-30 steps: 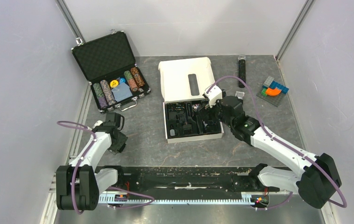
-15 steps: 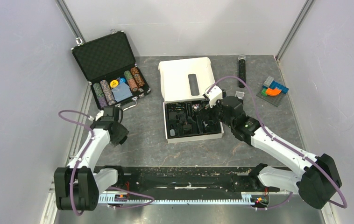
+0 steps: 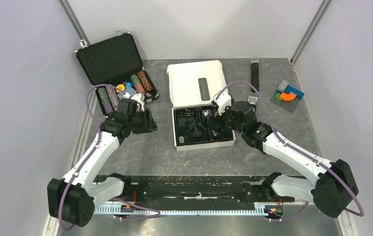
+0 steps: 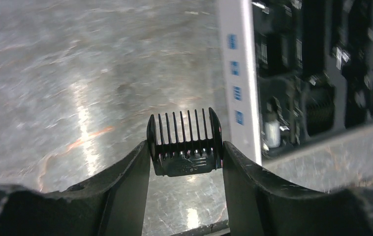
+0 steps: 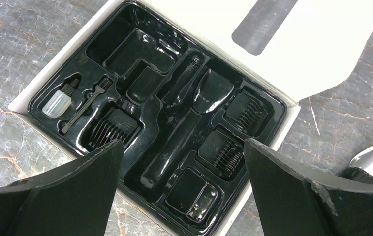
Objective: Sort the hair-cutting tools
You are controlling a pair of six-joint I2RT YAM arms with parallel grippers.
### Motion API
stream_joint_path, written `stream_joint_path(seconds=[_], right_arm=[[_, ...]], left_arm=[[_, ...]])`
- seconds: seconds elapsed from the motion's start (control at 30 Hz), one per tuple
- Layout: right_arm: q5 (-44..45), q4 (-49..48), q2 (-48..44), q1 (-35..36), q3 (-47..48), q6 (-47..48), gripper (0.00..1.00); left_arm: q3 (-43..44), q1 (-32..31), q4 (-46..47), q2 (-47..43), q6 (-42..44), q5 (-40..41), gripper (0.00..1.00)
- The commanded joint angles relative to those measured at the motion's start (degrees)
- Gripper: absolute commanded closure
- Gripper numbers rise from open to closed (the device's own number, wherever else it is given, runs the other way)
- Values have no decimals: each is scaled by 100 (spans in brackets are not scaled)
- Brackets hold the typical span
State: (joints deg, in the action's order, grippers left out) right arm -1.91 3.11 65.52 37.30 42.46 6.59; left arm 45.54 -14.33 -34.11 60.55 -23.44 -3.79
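Observation:
My left gripper [image 3: 147,121] is shut on a small black comb attachment [image 4: 184,142], teeth pointing away, held above the table just left of the white box [image 4: 236,73]. My right gripper [image 3: 215,120] hangs open and empty over the box's black tray [image 5: 125,46]; in the right wrist view it [image 5: 182,145] frames the tray. Ribbed comb shapes sit in three pockets [image 5: 113,125] [image 5: 246,110] [image 5: 221,150]. A long clipper-shaped hollow [image 5: 174,132] runs down the middle; I cannot tell if it is filled. A silver-and-black piece [image 5: 371,164] lies on the table right of the box.
An open case of coloured chips [image 3: 120,83] stands at the back left. A thin black stick with a clear tip [image 3: 255,73] lies to the right of the box's open lid. Coloured blocks [image 3: 288,94] sit at the back right. A small clear bottle [image 5: 56,103] and brush [image 5: 83,110] lie in the tray.
My left arm has swung from the near left up and right, towards the box's left side, with the comb attachment in it. The right arm has hardly moved.

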Motion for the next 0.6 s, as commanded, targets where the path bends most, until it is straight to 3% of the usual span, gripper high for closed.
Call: stream_joint_path(seconds=[0.0, 0.23, 0.57], right_arm=[[47, 194, 34, -10, 356, -145, 5], [-70, 370, -38, -62, 387, -389, 6], [1579, 120, -960, -56, -140, -645, 6]], left_arm=[[245, -522, 504, -164, 1104, -845, 73], [218, -1480, 1356, -121, 1603, -1287, 74], [968, -2854, 2252, 1308, 2333, -1100, 74]])
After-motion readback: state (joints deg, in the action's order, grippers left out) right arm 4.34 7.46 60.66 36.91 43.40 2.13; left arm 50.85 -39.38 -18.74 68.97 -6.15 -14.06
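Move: The left gripper already holds a clipper comb. The empty comb slot in the box's near right corner lies about 30 cm to its right, 2 cm ahead and 10 cm below. On the way, the bottle is some 12 cm right, level ahead and 10 cm below, and the near-left seated comb about 19 cm right and 1 cm ahead. The waiting right gripper has that slot almost straight below it, about 14 cm down. Sweep the left gripper about 16 cm to the right, from beside the box in over its left part, lifting it some 3-4 cm as it goes. Swing the wrist roughly 45 degrees clockwise and keep the comb pinched by its sides. Hold the empty right gripper wide open and near its place, easing it up and to its right only at the end. ##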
